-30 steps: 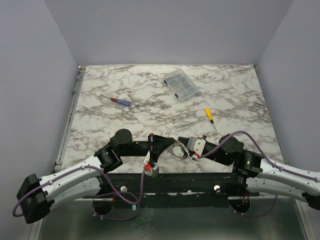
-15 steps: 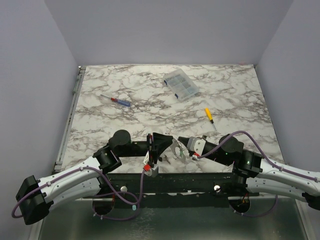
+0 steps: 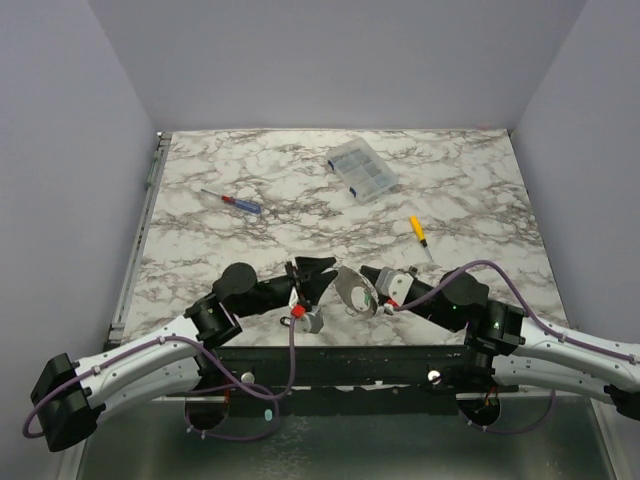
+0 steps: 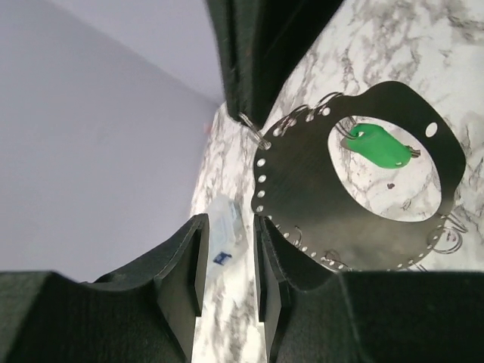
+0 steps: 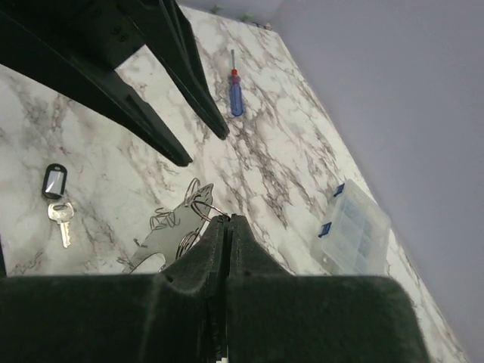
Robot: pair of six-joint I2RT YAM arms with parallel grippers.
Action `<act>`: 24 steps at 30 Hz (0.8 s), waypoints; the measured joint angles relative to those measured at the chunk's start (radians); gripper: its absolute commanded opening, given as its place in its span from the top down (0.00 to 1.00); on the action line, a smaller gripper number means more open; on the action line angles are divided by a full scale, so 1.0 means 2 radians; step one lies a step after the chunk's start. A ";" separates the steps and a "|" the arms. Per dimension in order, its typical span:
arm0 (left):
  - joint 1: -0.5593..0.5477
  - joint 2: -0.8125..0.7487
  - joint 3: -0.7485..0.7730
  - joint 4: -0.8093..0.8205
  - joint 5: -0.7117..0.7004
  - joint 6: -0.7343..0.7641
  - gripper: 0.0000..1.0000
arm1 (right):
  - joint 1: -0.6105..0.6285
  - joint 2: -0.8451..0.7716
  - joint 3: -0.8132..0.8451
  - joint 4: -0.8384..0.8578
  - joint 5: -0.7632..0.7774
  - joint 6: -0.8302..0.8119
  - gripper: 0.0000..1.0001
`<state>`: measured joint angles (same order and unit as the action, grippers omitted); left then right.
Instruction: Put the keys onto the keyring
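Observation:
A flat dark metal plate (image 4: 302, 189) with small holes along its rim and several wire rings hangs between the grippers. My right gripper (image 5: 228, 219) is shut on one keyring (image 5: 198, 206) at the plate's edge. In the left wrist view its tips pinch that keyring (image 4: 252, 123). My left gripper (image 4: 229, 227) is open just left of the plate (image 3: 350, 290) with nothing between its fingers. One silvery key (image 5: 60, 218) with a dark tag (image 5: 54, 180) lies on the table. A green tag (image 4: 378, 147) shows through the plate's middle hole.
A clear parts box (image 3: 361, 170) sits at the back centre. The blue and red screwdriver (image 3: 232, 201) lies at the back left, and the yellow-handled screwdriver (image 3: 418, 230) at the right. Both arms meet near the table's front edge (image 3: 330, 345).
My left gripper has gone from shut to open, turned its wrist and eased off the plate's left edge. The right gripper stays shut on the ring.

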<state>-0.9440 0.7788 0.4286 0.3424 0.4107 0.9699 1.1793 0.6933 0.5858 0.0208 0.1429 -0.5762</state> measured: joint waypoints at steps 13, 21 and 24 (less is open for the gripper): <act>0.000 -0.106 0.030 -0.085 -0.212 -0.424 0.59 | 0.000 -0.013 0.000 0.032 0.092 -0.002 0.99; 0.000 -0.013 0.149 -0.266 -0.295 -0.653 0.62 | 0.000 -0.013 0.000 0.034 0.110 0.000 0.99; 0.000 0.058 0.189 -0.338 -0.307 -0.727 0.65 | 0.000 -0.013 0.000 0.034 0.111 0.000 0.99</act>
<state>-0.9447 0.8948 0.8070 -0.3336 -0.2024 -0.4843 1.1793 0.6674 0.5861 0.0887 0.3656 -0.5762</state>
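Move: The dropped key lies on the table some 5 cm to the left of the left hand, about 4 cm back from it and roughly 21 cm below. Its black fob is another 4 cm to the left of the key. The keyring plate, hanging by a ring from the right fingers, has its middle about 4 cm to the left hand's right, 2 cm back and 6 cm lower. From the right hand the key is some 10 cm left, 4 cm back and 22 cm down. Swinging left, forward and up away from the keyring plate by about 6 cm, the empty left hand then dips some 5 cm towards the table, turning fast by some 90 degrees so its fingers end pointing forward-right and slanting down, still part open. The right hand keeps its pinch on the ring and draws right, forward and up about 5 cm, turning slightly clockwise. ##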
